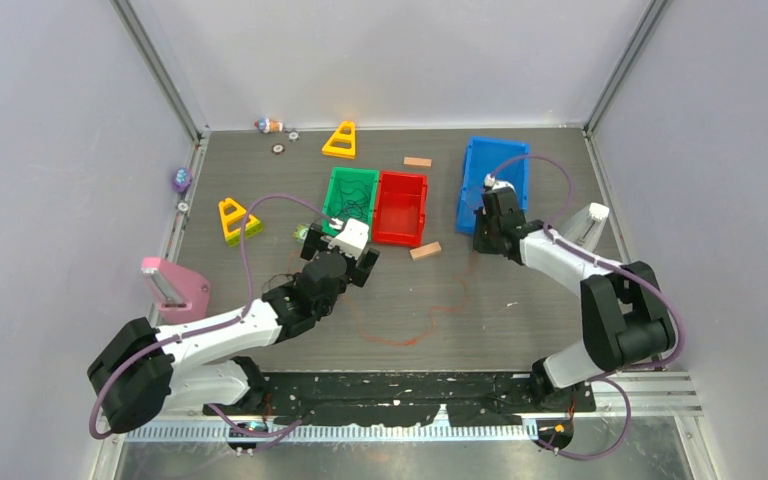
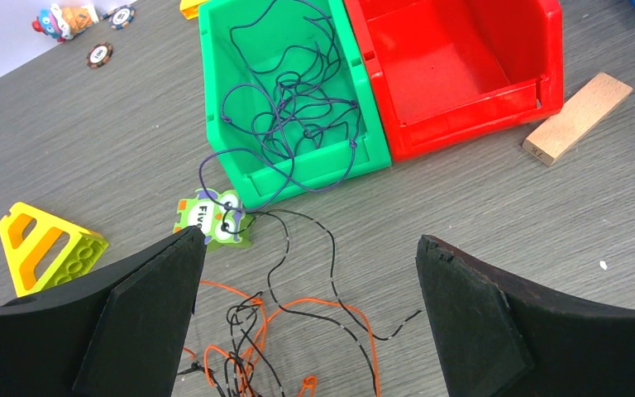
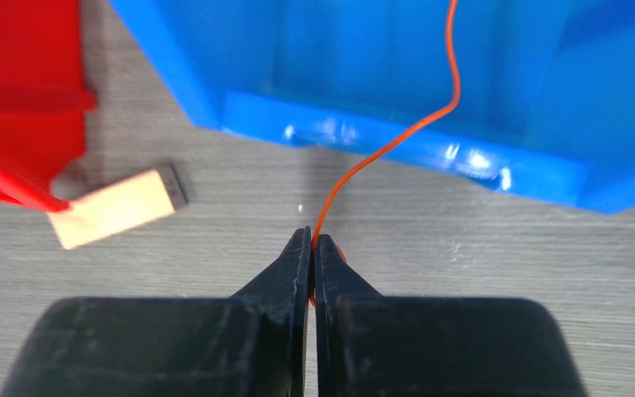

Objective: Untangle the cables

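Note:
A tangle of thin orange and black cables (image 2: 231,347) lies on the table between and below my left gripper's (image 2: 310,241) wide-open fingers, which hover above it holding nothing. One black strand (image 2: 331,256) runs up toward the green bin (image 2: 215,99), where a dark purple cable (image 2: 298,99) sits in loose loops. In the top view an orange cable (image 1: 410,335) trails across the table toward my right gripper (image 1: 482,245). That right gripper (image 3: 312,240) is shut on the orange cable (image 3: 397,136), which rises from the fingertips over the blue bin's (image 3: 364,124) front wall.
A red bin (image 1: 400,238) stands beside the green bin (image 1: 332,190), with the blue bin (image 1: 472,165) to their right. Wooden blocks (image 1: 425,251) (image 1: 417,162), yellow triangles (image 1: 341,140) (image 1: 235,218), a pink holder (image 1: 175,285) and a green puzzle piece (image 2: 215,219) lie around.

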Motion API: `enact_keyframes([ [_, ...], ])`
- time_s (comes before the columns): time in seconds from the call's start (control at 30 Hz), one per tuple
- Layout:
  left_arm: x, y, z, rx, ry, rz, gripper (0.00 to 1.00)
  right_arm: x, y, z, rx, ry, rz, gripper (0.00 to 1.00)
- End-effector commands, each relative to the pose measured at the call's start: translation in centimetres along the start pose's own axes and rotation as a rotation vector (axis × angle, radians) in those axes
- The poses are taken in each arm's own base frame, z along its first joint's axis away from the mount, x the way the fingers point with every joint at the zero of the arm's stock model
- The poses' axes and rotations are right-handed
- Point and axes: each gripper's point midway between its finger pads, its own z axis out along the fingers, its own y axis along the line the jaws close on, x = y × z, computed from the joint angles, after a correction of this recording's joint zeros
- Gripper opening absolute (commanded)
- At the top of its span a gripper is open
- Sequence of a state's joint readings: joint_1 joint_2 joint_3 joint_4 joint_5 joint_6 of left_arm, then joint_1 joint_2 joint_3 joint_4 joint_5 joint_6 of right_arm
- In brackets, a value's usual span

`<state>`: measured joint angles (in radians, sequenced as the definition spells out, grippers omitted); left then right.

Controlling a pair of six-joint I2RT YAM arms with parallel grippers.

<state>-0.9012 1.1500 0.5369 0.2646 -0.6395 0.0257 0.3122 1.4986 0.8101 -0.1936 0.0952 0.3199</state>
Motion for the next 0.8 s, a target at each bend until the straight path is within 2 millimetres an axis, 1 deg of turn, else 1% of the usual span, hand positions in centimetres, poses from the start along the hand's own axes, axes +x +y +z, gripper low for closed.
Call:
enact_keyframes([
  [0.0,-1.6,0.5,-0.1,-0.028,-0.044,-0.048,1.0,-7.7,0.1,-3.7,0.029,-0.186,-0.007,0.06],
  [0.03,-1.7,0.5,-0.1,-0.028,-0.045,-0.049,1.0,-8.9,0.2,-4.2,0.027,-0.204,-0.005,0.06],
  [0.07,-1.6,0.5,0.0,-0.027,-0.044,-0.048,1.0,-9.6,-0.3,-4.3,0.031,-0.212,0.0,0.05],
  [0.1,-1.7,0.5,0.0,-0.027,-0.045,-0.047,1.0,-10.9,-0.5,-4.6,0.034,-0.228,0.008,0.05],
  [0.13,-1.6,0.4,0.0,-0.028,-0.042,-0.045,1.0,-11.5,-0.8,-4.6,0.032,-0.23,0.015,0.06],
  [0.17,-1.6,0.4,0.0,-0.028,-0.042,-0.043,1.0,-12.6,-1.0,-4.4,0.035,-0.239,0.023,0.05],
  [0.2,-1.5,0.4,0.0,-0.028,-0.041,-0.042,1.0,-13.3,-1.0,-4.3,0.031,-0.245,0.027,0.05],
  [0.23,-1.5,0.4,0.0,-0.028,-0.041,-0.042,0.99,-14.5,-1.1,-3.9,0.035,-0.248,0.031,0.05],
  [0.27,-1.5,0.4,0.1,-0.03,-0.04,-0.042,1.0,-15.1,-1.1,-3.6,0.04,-0.251,0.031,0.05],
  [0.3,-1.5,0.4,0.1,-0.029,-0.04,-0.04,1.0,-16.4,-1.2,-3.0,0.057,-0.253,0.027,0.05],
  [0.33,-1.5,0.4,0.1,-0.03,-0.038,-0.039,1.0,-16.2,-1.5,-1.7,0.078,-0.224,0.02,0.05],
  [0.37,-1.5,0.4,0.1,-0.031,-0.039,-0.039,1.0,-18.1,-1.6,-2.0,0.103,-0.259,0.016,0.05],
  [0.4,-1.5,0.4,0.1,-0.032,-0.038,-0.039,1.0,-17.9,-1.9,-0.7,0.125,-0.231,0.009,0.1],
  [0.43,-1.4,0.5,0.1,-0.034,-0.037,-0.038,1.0,-19.4,-1.9,-1.0,0.14,-0.257,0.002,0.18],
  [0.47,-1.4,0.6,0.1,-0.039,-0.036,-0.037,1.0,-18.9,-2.2,0.0,0.158,-0.219,-0.009,0.54],
  [0.5,-1.5,0.7,0.1,-0.044,-0.037,-0.038,1.0,-19.7,-2.0,-0.3,0.157,-0.23,-0.014,0.74],
  [0.57,-1.4,0.9,0.0,-0.057,-0.037,-0.04,1.0,-19.5,-1.7,-0.7,0.144,-0.226,-0.021,0.84],
  [0.6,-1.4,1.0,0.0,-0.062,-0.038,-0.043,0.99,-20.1,-1.4,-1.9,0.127,-0.262,-0.017,0.84],
  [0.63,-1.5,1.1,-0.1,-0.065,-0.041,-0.049,1.0,-19.1,-1.1,-2.0,0.11,-0.248,-0.022,0.85],
  [0.67,-1.5,1.1,-0.1,-0.067,-0.043,-0.052,1.0,-18.6,-0.9,-3.1,0.095,-0.261,-0.023,0.86],
  [0.7,-1.5,1.2,-0.1,-0.071,-0.042,-0.056,1.0,-18.2,-0.3,-3.6,0.073,-0.261,-0.031,0.86],
  [0.73,-1.5,1.3,-0.2,-0.074,-0.043,-0.057,1.0,-17.4,-0.1,-4.7,0.057,-0.269,-0.038,0.86],
  [0.77,-1.5,1.4,-0.1,-0.079,-0.043,-0.071,1.0,-16.8,0.7,-5.2,0.033,-0.268,-0.053,0.87],
])
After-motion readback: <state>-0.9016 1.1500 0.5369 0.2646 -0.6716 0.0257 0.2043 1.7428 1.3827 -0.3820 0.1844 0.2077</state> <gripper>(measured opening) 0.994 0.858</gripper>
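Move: The right hand, shut on the orange cable, is just in front of the blue bin: the bin's middle lies about 12 cm ahead, 3 cm to its right and slightly lower. The wooden block is about 10 cm to the hand's left, level with it; the red bin stands some 15 cm left and 8 cm ahead. From the idle left hand the blue bin is roughly 29 cm to the right, 11 cm ahead and 12 cm below. Still pinching the orange cable, the right hand swings up and forward over the near rim of the blue bin in one quick arc, some 15 cm forward and 12 cm up with a slight drift right, the fingers tipping up by about 15 degrees. Over the bin the fingers open wide to let the cable go, as the hand sinks 2 to 3 cm and then draws back about as far, staying above the bin with open fingers. ##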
